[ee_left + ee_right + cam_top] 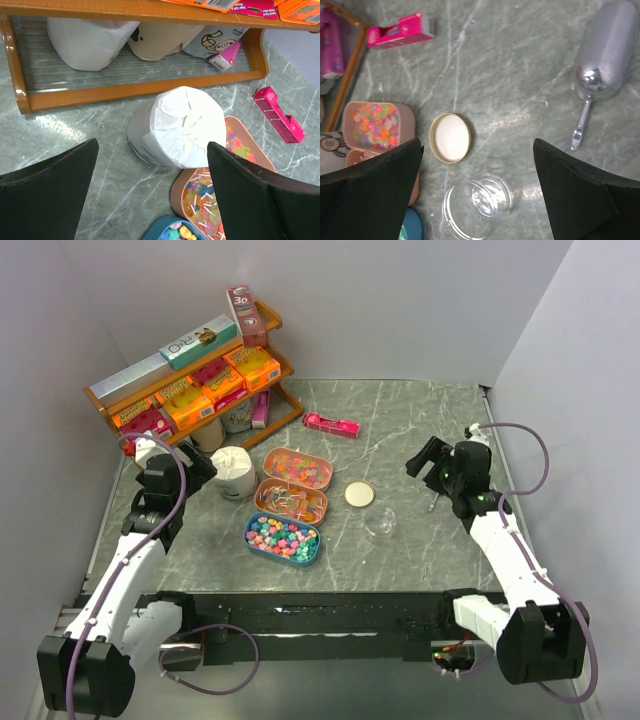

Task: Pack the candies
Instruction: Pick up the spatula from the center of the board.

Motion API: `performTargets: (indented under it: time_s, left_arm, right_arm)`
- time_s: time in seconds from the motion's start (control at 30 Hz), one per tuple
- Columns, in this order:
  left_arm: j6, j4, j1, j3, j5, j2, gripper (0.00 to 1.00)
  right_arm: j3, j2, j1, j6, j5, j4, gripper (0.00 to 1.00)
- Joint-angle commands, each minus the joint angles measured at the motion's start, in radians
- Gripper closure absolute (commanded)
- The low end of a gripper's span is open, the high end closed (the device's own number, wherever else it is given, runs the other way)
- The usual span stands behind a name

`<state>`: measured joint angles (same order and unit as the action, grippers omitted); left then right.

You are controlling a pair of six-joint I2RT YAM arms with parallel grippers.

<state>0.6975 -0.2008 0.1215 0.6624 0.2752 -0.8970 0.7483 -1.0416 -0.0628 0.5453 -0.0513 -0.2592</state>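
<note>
The candies point(283, 537) are tiny mixed-colour sweets in an open blue tin point(252, 536) at the table's front middle. A few show at the bottom edge of the left wrist view point(184, 233). A clear empty jar point(380, 524) lies right of the tin, with its gold-rimmed lid point(359, 494) just behind it. Both show in the right wrist view: the jar point(475, 205) and the lid point(450, 137). A metal scoop point(600, 55) lies at the right. My left gripper point(152, 150) is open and empty above a white paper bag point(175, 125). My right gripper point(477, 145) is open and empty to the right of the jar and lid.
A copper tin of lollipops point(291, 501) and a pink tin of gummies point(298, 468) sit behind the blue tin. A wooden shelf point(190, 380) of orange and pink boxes stands at the back left. A pink box point(331, 425) lies behind the tins.
</note>
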Motion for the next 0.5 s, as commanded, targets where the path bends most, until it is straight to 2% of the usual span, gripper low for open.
performTargets:
  time_s: [0.0,0.1,0.23,0.4,0.47]
  left_arm:
    - [-0.007,-0.008,0.001,0.046,-0.020,0.007,0.04]
    - [-0.027,-0.018,0.001,0.051,-0.069,0.010,0.04]
    - [-0.039,-0.044,0.001,0.063,-0.201,0.007,0.03]
    - [-0.050,-0.144,0.001,0.074,-0.287,0.044,0.03]
    - [-0.050,-0.181,0.001,0.077,-0.329,0.061,0.03]
  right_arm:
    - [-0.036,0.090,0.001,-0.005,-0.128,0.143,0.00]
    - [0.012,0.078,0.001,-0.022,-0.217,0.088,0.00]
    - [0.078,0.046,-0.002,-0.050,-0.301,0.006,0.01]
    - [0.128,0.063,-0.028,-0.056,-0.294,-0.135,0.01]
    - [0.160,0.066,-0.083,-0.062,-0.263,-0.185,0.01]
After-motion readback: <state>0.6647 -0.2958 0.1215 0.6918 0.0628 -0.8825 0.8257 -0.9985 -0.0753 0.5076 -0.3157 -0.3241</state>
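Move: The spatula, a metal scoop, lies some 12 cm to the right of the open right hand and about 10 cm ahead, roughly 15 cm below. The round lid is about 10 cm to that hand's left and only 1 cm ahead; the clear jar is some 5 cm left and 6 cm back, both also well below. From the left hand the spatula is far off, about 55 cm right and 9 cm ahead. Still empty and wide open, the right hand heads away from the spatula, about 5 cm to its left and nearly as much up while easing slightly back, and turns some 15 degrees counter-clockwise. The left hand, also open, swings about 4 cm right towards the candy trays and a little back, yawing clockwise. No contact is seen. ##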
